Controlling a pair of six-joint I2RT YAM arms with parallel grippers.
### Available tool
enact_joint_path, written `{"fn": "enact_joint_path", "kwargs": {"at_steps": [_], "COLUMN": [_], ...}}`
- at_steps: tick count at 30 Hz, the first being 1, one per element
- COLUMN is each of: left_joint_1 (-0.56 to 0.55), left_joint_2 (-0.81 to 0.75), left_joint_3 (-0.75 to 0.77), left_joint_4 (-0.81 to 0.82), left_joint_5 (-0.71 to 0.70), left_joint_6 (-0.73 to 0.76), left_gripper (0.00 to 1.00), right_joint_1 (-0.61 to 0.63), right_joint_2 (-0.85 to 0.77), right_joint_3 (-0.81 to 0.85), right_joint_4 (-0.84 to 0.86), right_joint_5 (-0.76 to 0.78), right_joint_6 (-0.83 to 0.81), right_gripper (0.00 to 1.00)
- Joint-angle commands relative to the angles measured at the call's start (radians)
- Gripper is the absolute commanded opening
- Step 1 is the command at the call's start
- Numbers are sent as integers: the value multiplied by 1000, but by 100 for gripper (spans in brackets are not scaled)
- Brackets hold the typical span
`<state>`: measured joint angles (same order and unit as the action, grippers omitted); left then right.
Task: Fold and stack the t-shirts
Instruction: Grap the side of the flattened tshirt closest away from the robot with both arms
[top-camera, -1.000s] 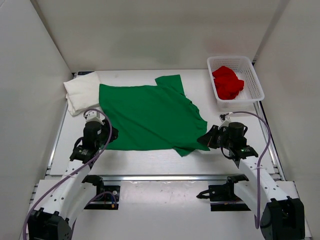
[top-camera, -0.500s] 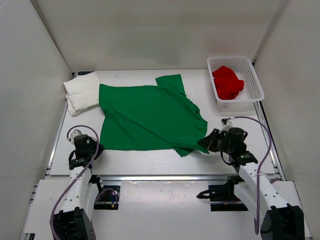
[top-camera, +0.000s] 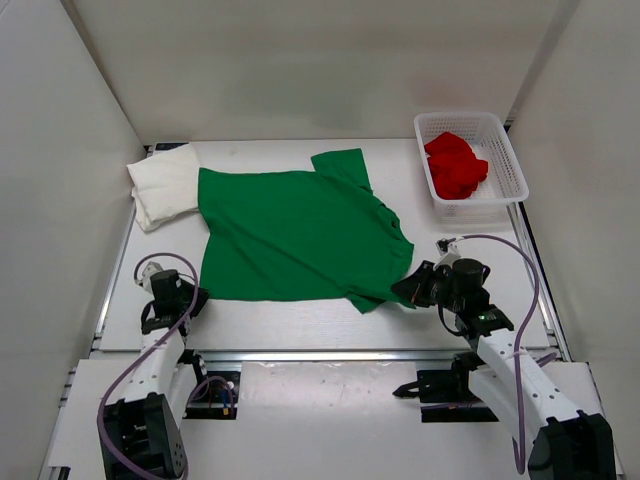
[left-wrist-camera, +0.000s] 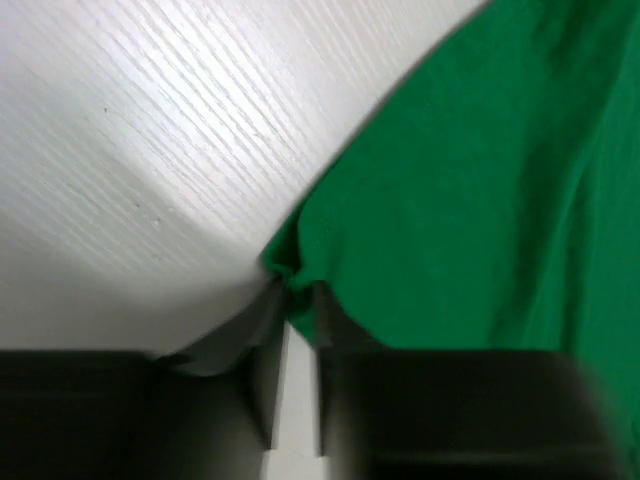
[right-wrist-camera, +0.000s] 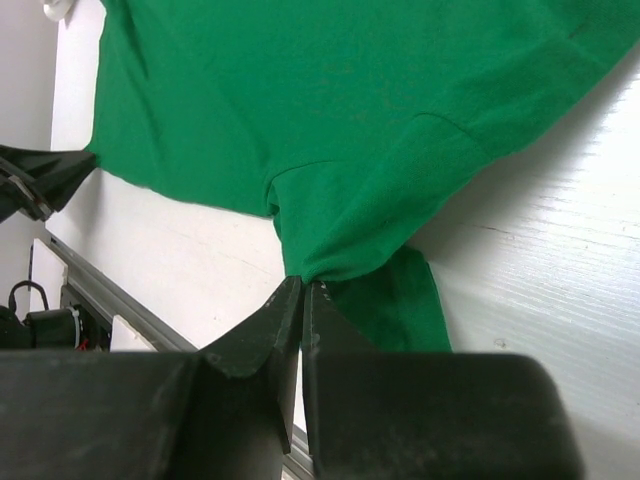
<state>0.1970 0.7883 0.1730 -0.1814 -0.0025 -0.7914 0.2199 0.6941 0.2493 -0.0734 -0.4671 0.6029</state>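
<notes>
The green t-shirt (top-camera: 300, 235) lies spread flat mid-table. Its near-left corner (left-wrist-camera: 290, 265) sits bunched between the tips of my left gripper (top-camera: 197, 297), whose jaws stand nearly together on the cloth (left-wrist-camera: 292, 285). My right gripper (top-camera: 405, 287) is shut on the edge of the green shirt's near-right sleeve (right-wrist-camera: 303, 283), which is lifted into a small peak. The white t-shirt (top-camera: 165, 185) lies folded at the far left, touching the green one. The red t-shirt (top-camera: 455, 165) is crumpled in the basket.
A white mesh basket (top-camera: 515, 170) stands at the far right corner. White walls close the table in on the left, back and right. A metal rail (top-camera: 320, 352) runs along the near edge, in front of both arm bases.
My left arm has drawn back from the green shirt's left edge to its near-left corner, and its jaws have narrowed onto it. The right gripper has shifted slightly nearer with the sleeve.
</notes>
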Motion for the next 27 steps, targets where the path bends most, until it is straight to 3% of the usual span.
{"fn": "enact_joint_path", "kwargs": {"at_steps": [1,5,7,10,12,15,18,27], "left_joint_1": [11,51,32,1,10,50,18,-42], "left_joint_2": [14,-41,-61,-67,-72,-89,-87,-26], "left_joint_3": [-32,-6,54,137,163,148,140,189], "left_joint_4": [8,-4,-24,-61,-75,-60,-32,108], "left_joint_5": [-2,19,10,4,28,107,102,160], "left_joint_6": [-14,12,32,72,89,106,118,60], "left_gripper": [20,0,0,0,0,0,0,0], "right_joint_1": [4,-8,-10,-25,-24,-2,19,361], "right_joint_2": [-18,-12,-7,-16,-48,-126,-194,-88], "right_joint_3": [4,2,-2,19,28,41,45,87], "right_joint_4": [44,32,24,-31,-113,-248,-360,-509], "right_joint_5": [12,16,22,48,67,151,223,488], "right_joint_6": [5,23,25,23,28,38,60,210], "right_gripper": [1,5,14,37,41,46,47,46]}}
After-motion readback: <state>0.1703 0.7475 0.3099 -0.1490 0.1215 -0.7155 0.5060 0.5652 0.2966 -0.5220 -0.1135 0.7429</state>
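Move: The green t-shirt's near-left corner already sits between the left hand's half-open fingers, about 1 cm ahead; the folded white t-shirt lies some 27 cm ahead and 13 cm left of this hand. The near-right sleeve is still pinched by the right hand, its loose lower part hanging about 7 cm below, 2 cm back and 2 cm left of that hand. The red t-shirt lies roughly 30 cm ahead of the right hand, 22 cm right and 5 cm lower. The green t-shirt's near-left corner is pinched as the left fingers shut, then lifted about 7 cm and carried some 4 cm forward, the hand tipping slightly up. The near-right sleeve is let go as the right fingers open; that hand slips back about 5 cm and down toward the lowered sleeve end, fingers staying open. ##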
